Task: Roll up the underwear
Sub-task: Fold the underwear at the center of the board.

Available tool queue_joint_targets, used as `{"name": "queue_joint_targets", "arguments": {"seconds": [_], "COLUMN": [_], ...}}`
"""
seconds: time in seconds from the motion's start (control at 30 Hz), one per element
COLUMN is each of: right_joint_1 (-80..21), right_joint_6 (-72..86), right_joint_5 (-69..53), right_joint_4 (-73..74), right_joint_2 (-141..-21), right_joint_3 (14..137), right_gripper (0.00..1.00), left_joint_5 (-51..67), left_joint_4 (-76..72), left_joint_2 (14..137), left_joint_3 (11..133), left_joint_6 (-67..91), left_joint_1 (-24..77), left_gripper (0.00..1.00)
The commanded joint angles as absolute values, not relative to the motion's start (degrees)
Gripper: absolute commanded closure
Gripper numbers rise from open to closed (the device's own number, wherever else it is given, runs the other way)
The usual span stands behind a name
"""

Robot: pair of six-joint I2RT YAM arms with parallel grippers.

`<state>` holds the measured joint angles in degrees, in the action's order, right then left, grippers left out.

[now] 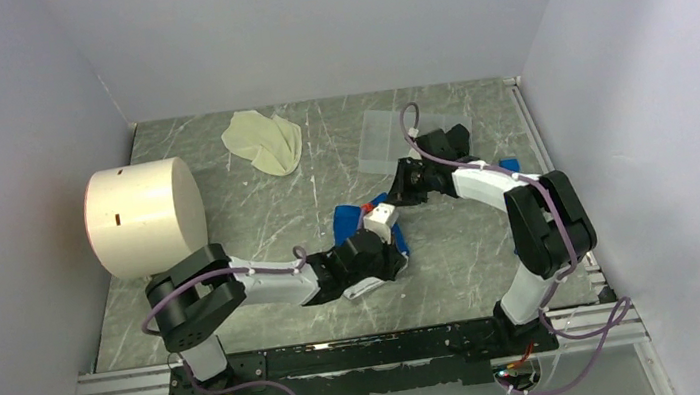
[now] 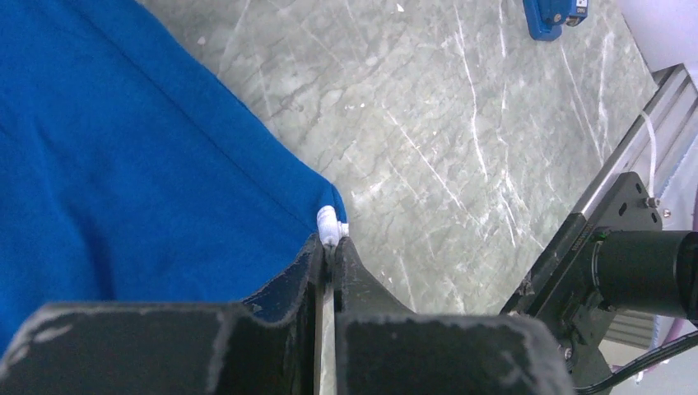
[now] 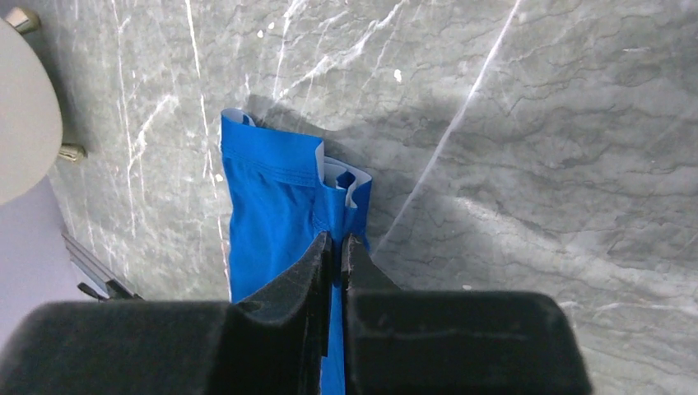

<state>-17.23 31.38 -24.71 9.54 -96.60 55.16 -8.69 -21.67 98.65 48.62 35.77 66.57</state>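
The royal blue underwear [image 1: 347,220] lies in the middle of the table, mostly covered by both arms. My left gripper [image 1: 391,256] is at its near right corner. In the left wrist view the gripper [image 2: 332,240] is shut on the white-edged corner of the blue cloth [image 2: 123,164]. My right gripper [image 1: 396,194] comes in from the far right. In the right wrist view the gripper [image 3: 337,240] is shut on a fold of the blue underwear [image 3: 263,214], whose white edging shows at the top. The cream-yellow underwear [image 1: 263,140] lies crumpled at the back, away from both grippers.
A big white cylinder [image 1: 142,215] lies at the left. A clear plastic box [image 1: 381,138] sits at the back centre. A small hard blue block [image 1: 508,166] lies beside the right arm; the left wrist view also shows a blue block [image 2: 550,16]. Grey walls close in three sides.
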Motion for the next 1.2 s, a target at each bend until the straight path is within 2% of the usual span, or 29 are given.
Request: {"name": "queue_joint_targets", "arguments": {"seconds": [0.0,0.43,1.17], "right_joint_1": [-19.6,-27.4,-37.4], "right_joint_6": [33.2,33.7,34.2], "right_joint_5": [-18.7,-12.9,-6.9], "right_joint_4": [10.0,14.9,20.2], "right_joint_2": [-93.6,-96.8,-109.0], "right_joint_3": [58.3,66.2,78.8], "right_gripper": [1.0,1.0,1.0], "left_joint_5": [-5.3,-4.8,-11.3], "left_joint_4": [-29.9,-38.0,-34.5], "left_joint_2": [95.6,85.1,69.6], "left_joint_3": [44.6,30.7,14.9], "left_joint_6": [40.5,46.1,53.2], "left_joint_1": [65.6,60.6,58.7], "left_gripper": [0.95,0.95,0.95]}}
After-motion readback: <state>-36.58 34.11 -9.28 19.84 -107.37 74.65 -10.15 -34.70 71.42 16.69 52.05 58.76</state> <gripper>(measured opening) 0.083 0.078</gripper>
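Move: Both hands already hold the underwear's right-hand edge up off the table: the left hand has the near, white-hemmed corner and the right hand the far waistband corner. The left edge, to which they carry it, has its near corner about 12 cm to the left hand's left, 4 cm back and 6 cm below; its far corner lies some 13 cm left of the right hand, level with it, 5 cm lower. From the right hand the clear box is about 12 cm ahead and 5 cm right, the pale cloth roughly 16 cm ahead and 26 cm left, both some 5 cm below. With their fingers still shut on the cloth, both hands sweep left together, the left hand about 12 cm and the right about 11 cm, carrying the lifted right edge over the underwear's middle towards its left edge. The right hand arcs up some 3.5 cm and comes back down nearly to its starting height, while the left dips slightly and then stays about 1 cm higher, turning roughly 15 degrees counter-clockwise and rolling its left side down by about as much. ##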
